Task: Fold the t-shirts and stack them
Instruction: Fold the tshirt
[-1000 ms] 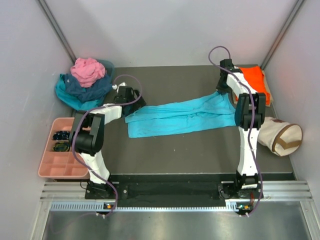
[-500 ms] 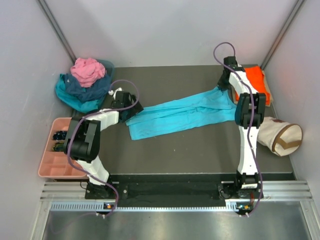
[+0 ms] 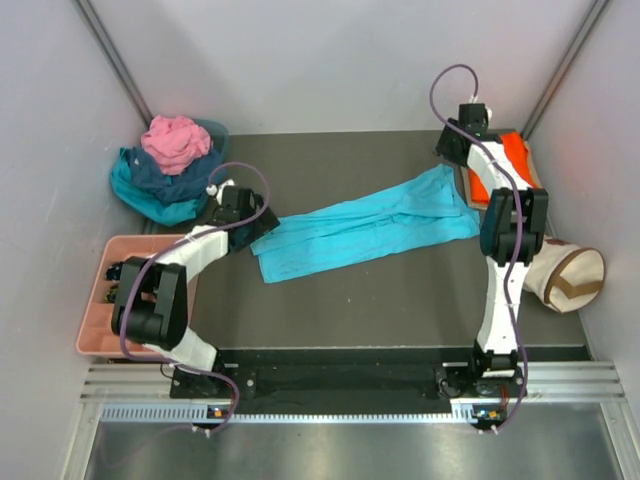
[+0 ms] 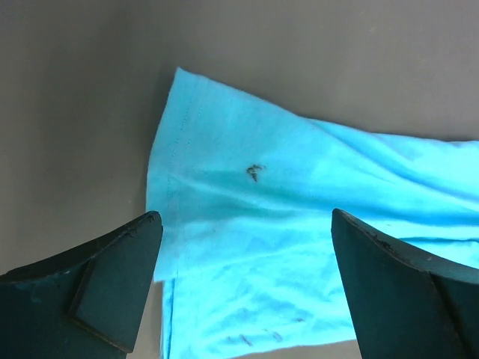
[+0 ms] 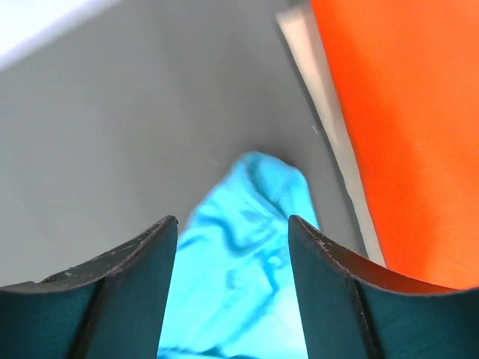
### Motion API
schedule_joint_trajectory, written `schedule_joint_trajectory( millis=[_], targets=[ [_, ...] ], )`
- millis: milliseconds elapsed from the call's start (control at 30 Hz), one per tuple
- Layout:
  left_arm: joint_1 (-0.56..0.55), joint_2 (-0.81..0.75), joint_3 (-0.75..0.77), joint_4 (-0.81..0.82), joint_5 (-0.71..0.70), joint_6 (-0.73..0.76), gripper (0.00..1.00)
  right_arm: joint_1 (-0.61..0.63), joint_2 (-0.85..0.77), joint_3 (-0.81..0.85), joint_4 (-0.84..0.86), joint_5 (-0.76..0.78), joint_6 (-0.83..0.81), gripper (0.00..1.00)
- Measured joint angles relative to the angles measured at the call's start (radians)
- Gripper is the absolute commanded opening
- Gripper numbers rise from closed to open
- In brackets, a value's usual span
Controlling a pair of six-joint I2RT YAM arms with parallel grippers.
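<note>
A bright turquoise t-shirt [image 3: 365,225] lies stretched in a long band across the dark mat, from lower left to upper right. My left gripper [image 3: 250,225] hovers open over its left end, and in the left wrist view the cloth [image 4: 299,172] shows between the wide-apart fingers [image 4: 112,284]. My right gripper [image 3: 448,160] is open just above the shirt's narrow right end [image 5: 247,262], holding nothing. A folded orange t-shirt [image 3: 510,165] lies at the back right, beside the right gripper [image 5: 232,220]. Pink [image 3: 175,140], navy [image 3: 180,175] and teal [image 3: 135,190] t-shirts are heaped at the back left.
A cream canvas bag [image 3: 565,270] with a brown strap lies at the right edge of the mat. A pink compartment tray [image 3: 120,325] sits on the mat's left end, beside the left arm. Grey walls close in on both sides.
The right gripper has opened and let go of the turquoise shirt's right end, then drawn back toward the far wall. The left arm swung left, its gripper still open over the left end.
</note>
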Motion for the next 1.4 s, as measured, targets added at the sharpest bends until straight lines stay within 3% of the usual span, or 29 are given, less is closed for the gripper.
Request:
schedule_joint_trajectory(
  millis=[300,500,733,1000,1167,1400],
  targets=[
    [0.0,-0.164,0.051,-0.065,-0.053,0.029,0.99,0.014,-0.226,-0.1,0.144,-0.133,-0.015,0.65],
    [0.001,-0.185,0.074,-0.056,-0.114,0.057,0.99,0.112,-0.424,-0.351,0.176,-0.17,0.048,0.65],
    [0.005,-0.18,0.077,-0.054,-0.158,0.082,0.99,0.403,-0.698,-0.849,0.254,-0.185,0.207,0.64],
    [0.03,-0.179,0.077,-0.042,-0.162,0.1,0.99,0.687,-0.894,-1.13,0.323,-0.088,0.437,0.63],
    [0.035,-0.179,0.077,-0.026,-0.143,0.099,0.99,0.859,-0.883,-1.183,0.401,0.027,0.57,0.63],
    [0.035,-0.206,0.061,-0.03,-0.109,0.089,0.99,1.009,-0.611,-1.091,0.526,0.112,0.715,0.62]
  ],
)
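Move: The near left corner of the t-shirt lies about 34 cm back and 48 cm to the left of my right hand, some 6 cm below; the shirt's far right corner, already released, is almost straight beneath that hand. The orange stack is about 16 cm to its right and 2 cm back. The salmon bin sits some 35 cm left of the near left corner and 3 cm nearer me. From my left hand, that same corner is roughly 8 cm straight back. My open right hand first climbs about 13 cm off the released corner, then sweeps back and left, roughly 37 cm each way, sinking towards the shirt's near left corner while the wrist turns some 25 degrees counter-clockwise and its left side rolls up. My open left hand rises 9 or 10 cm above the shirt's left end, easing a little left and tipping its fingers up. ##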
